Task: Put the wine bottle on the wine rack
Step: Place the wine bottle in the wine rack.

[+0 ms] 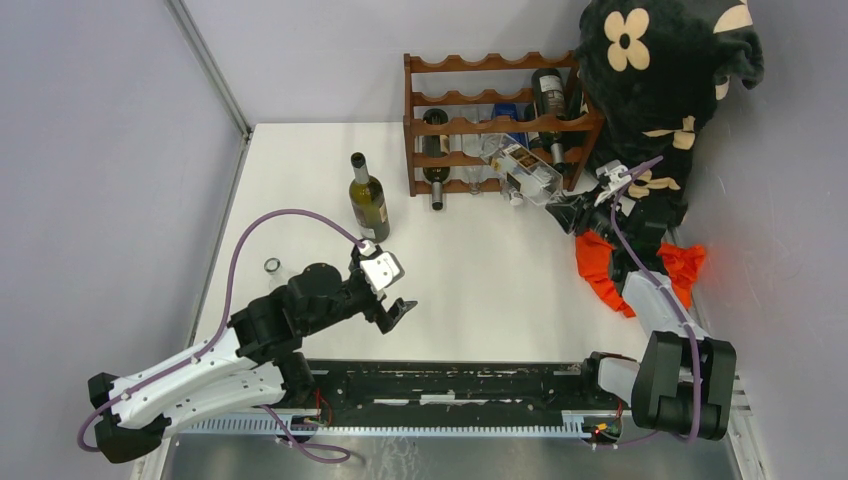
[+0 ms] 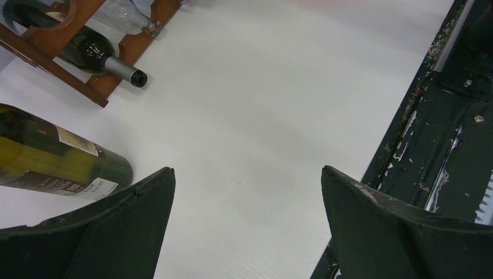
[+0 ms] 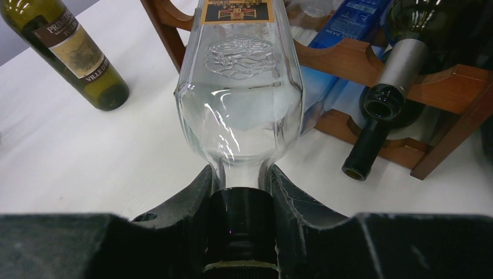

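My right gripper (image 3: 240,175) is shut on the black-capped neck of a clear wine bottle (image 3: 241,99). The bottle (image 1: 525,172) is held nearly level, base pointing at the front of the reddish-brown wine rack (image 1: 470,95) at the back of the table. The base is at the rack's (image 3: 349,58) scalloped rails; whether it rests on one is hidden. My right gripper (image 1: 572,212) is just in front of the rack's right corner. My left gripper (image 1: 395,300) hangs open over the bare white table. Nothing is between its fingers (image 2: 247,171).
A green wine bottle (image 1: 368,205) stands upright left of the rack, close to the left gripper. Dark bottles (image 3: 395,75) lie in the rack, necks outward. Black flowered fabric (image 1: 660,70) and orange cloth (image 1: 600,265) crowd the right side. A clear glass bottle stands at left.
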`<state>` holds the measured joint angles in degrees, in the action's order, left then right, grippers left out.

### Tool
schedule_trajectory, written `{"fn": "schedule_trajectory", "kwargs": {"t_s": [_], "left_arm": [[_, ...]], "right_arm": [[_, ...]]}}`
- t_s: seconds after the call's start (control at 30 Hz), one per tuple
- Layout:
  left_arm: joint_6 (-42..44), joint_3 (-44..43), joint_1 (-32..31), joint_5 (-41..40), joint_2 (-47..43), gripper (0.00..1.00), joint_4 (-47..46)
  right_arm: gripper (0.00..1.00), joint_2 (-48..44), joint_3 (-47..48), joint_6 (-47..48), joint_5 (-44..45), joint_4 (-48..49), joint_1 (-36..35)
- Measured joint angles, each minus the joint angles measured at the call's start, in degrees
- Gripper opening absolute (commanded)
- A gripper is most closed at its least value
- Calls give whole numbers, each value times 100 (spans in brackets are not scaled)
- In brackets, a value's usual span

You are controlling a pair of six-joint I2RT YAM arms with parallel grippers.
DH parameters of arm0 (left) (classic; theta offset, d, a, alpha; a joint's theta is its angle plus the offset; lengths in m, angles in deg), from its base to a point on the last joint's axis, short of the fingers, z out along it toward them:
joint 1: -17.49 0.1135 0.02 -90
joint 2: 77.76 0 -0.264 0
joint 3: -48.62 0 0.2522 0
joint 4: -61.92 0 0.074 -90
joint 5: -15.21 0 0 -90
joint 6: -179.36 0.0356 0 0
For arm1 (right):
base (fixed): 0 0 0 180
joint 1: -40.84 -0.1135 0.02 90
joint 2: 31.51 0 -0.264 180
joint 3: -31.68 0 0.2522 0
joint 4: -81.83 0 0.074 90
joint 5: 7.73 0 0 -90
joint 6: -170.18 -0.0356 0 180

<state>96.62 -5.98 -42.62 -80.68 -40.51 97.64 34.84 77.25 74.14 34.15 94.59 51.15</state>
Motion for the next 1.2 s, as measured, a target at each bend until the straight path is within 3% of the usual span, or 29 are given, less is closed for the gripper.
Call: {"fn": "schedule_trajectory", "kwargs": {"t_s": [0.6,1.2], "left_arm": [[0,0,0,0,33,100,0],[0,0,42,-7,251,100,-2]], "right_arm": [[0,566,-94,-164,1001,859,-181],[0,1246,26,-245,2809,1725,-1493]]}}
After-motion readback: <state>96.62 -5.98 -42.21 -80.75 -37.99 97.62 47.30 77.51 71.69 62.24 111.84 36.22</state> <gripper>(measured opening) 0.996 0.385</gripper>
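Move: The right hand holds the clear wine bottle by its neck, base pointing forward-left. Its slot, third from the left in the rack's middle tier, has its front notch about 10 cm ahead, 9 cm left and 6 cm below. The dark bottle in that tier lies some 18 cm ahead, 2 cm left and 5 cm below; the blue bottle is 13 cm ahead, 10 cm left and 15 cm below. From the idle left hand, the notch is about 28 cm ahead and 22 cm right, 9 cm lower. Keep the right fingers shut on the bottle's neck and slide the bottle base-first, about 6 cm forward, deeper into the rack beside the dark bottle. Ease the hand a little right at first, then swing it some 4 cm left while turning it clockwise about 13 degrees to line up with the slot, sinking slightly early on. ##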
